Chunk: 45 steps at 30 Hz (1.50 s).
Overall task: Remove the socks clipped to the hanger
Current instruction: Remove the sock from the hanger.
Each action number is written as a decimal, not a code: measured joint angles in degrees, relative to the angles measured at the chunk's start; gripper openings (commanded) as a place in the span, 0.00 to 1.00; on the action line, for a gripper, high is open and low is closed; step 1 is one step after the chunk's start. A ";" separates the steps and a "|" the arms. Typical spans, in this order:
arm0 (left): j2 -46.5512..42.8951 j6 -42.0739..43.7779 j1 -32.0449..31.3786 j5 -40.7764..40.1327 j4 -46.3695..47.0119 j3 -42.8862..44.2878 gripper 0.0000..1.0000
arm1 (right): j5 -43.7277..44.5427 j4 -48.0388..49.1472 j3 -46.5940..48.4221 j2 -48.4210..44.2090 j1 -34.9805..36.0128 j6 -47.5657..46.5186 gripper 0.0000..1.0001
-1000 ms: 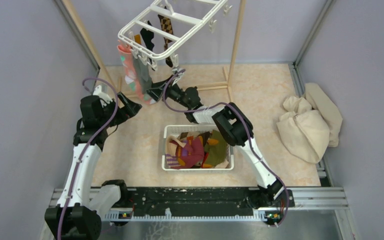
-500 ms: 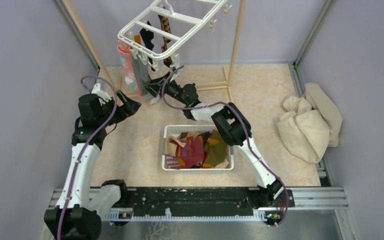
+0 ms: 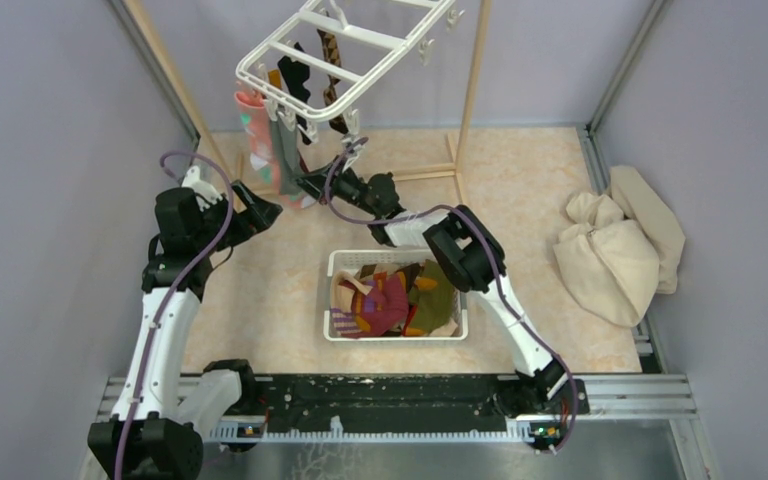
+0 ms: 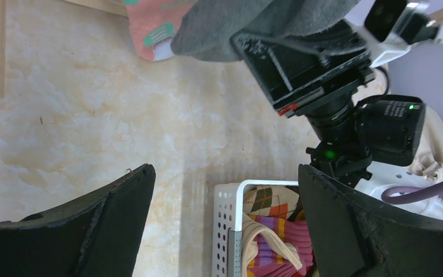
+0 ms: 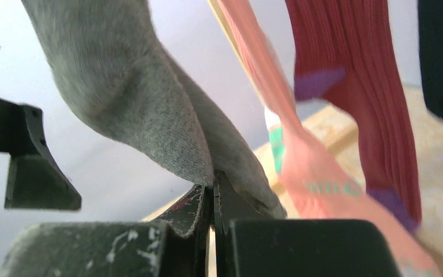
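Observation:
The white hanger [image 3: 300, 50] hangs at the back left with socks clipped along its rim. A pink sock with mint patches [image 3: 257, 135] and a grey sock [image 3: 282, 160] dangle lowest; a black sock [image 3: 295, 75] and a brown argyle one [image 3: 332, 60] hang under the frame. My right gripper [image 3: 305, 182] is shut on the grey sock's lower end [image 5: 150, 98], the jaws [image 5: 212, 193] pinched on the fabric. Beside it hang the pink sock [image 5: 300, 161] and a maroon sock [image 5: 346, 75]. My left gripper [image 3: 260, 212] stands open and empty [image 4: 225, 190], to the left of the grey sock [image 4: 248, 23].
A white slotted basket [image 3: 328, 290] holding several loose socks sits on the floor between the arms, its corner also under my left gripper [image 4: 236, 231]. A beige cloth heap [image 3: 615, 250] lies at the right wall. Wooden rack poles [image 3: 472, 100] stand behind the hanger.
My right gripper has closed onto the grey sock's lower end after standing partly open. The left arm has stayed nearly still, still open.

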 measured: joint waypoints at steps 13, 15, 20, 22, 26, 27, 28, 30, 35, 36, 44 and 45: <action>-0.63 -0.48 0.00 3.58 1.25 1.88 0.99 | 3.37 -1.01 -30.58 -23.12 1.01 -6.05 0.00; -0.63 -0.83 0.00 4.52 1.73 1.88 0.99 | 5.31 -3.32 -32.79 -28.22 1.97 -8.85 0.00; -0.26 -1.81 0.00 6.97 3.08 3.04 0.99 | 10.27 -8.41 -36.30 -37.48 4.26 -14.05 0.00; 0.20 -1.99 0.00 8.24 4.55 3.93 0.99 | 11.96 -10.05 -37.64 -40.02 4.59 -15.17 0.00; 1.44 -3.19 0.00 11.74 9.35 4.98 0.99 | 15.15 -13.49 -40.76 -44.33 4.74 -16.68 0.00; 1.70 -3.76 0.00 12.74 10.95 4.96 0.99 | 15.78 -14.49 -41.35 -45.27 4.74 -17.05 0.00; 1.97 -4.44 0.00 13.73 12.66 4.92 0.99 | 16.24 -15.37 -41.66 -45.99 4.72 -17.33 0.00; 2.54 -5.81 0.00 15.82 16.96 4.90 0.99 | 16.83 -17.03 -42.01 -47.50 4.72 -17.84 0.00; 3.78 -8.02 0.00 19.61 26.71 4.74 0.99 | 17.20 -19.41 -42.23 -50.38 4.72 -18.56 0.00; 4.02 -8.41 0.00 20.17 28.50 4.59 0.99 | 17.16 -19.65 -42.23 -50.64 4.74 -18.60 0.00; 5.86 -12.35 0.00 22.99 42.27 -0.92 0.99 | 14.69 -21.49 -42.23 -51.01 4.72 -18.05 0.00; 6.14 -12.81 0.00 23.23 43.50 -1.60 0.99 | 14.05 -21.68 -42.23 -51.01 4.72 -17.90 0.00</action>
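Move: I already hold the grey sock by its lower part in my right hand; its clip on the hanger sits about 23 cm above that hand, some 4 cm ahead and 2 cm left. The pink sock hangs 4 cm ahead of that hand, 7 cm left and 10 cm higher; the basket is about 19 cm back, 17 cm right and 17 cm lower. From my empty left hand the same clip is some 14 cm ahead, 5 cm right and 23 cm up, with the pink sock 14 cm straight ahead, 10 cm higher. Keeping the grey sock pinched, my right hand tugs it back and to the right, roughly 11 cm each way, first dipping about 4 cm, then climbing to end 9 cm higher while it swings clockwise. My left hand, still wide open, rises about 12 cm and shifts 6 cm right towards the sock's clip, tipping its fingers up some 30 degrees and turning clockwise. ##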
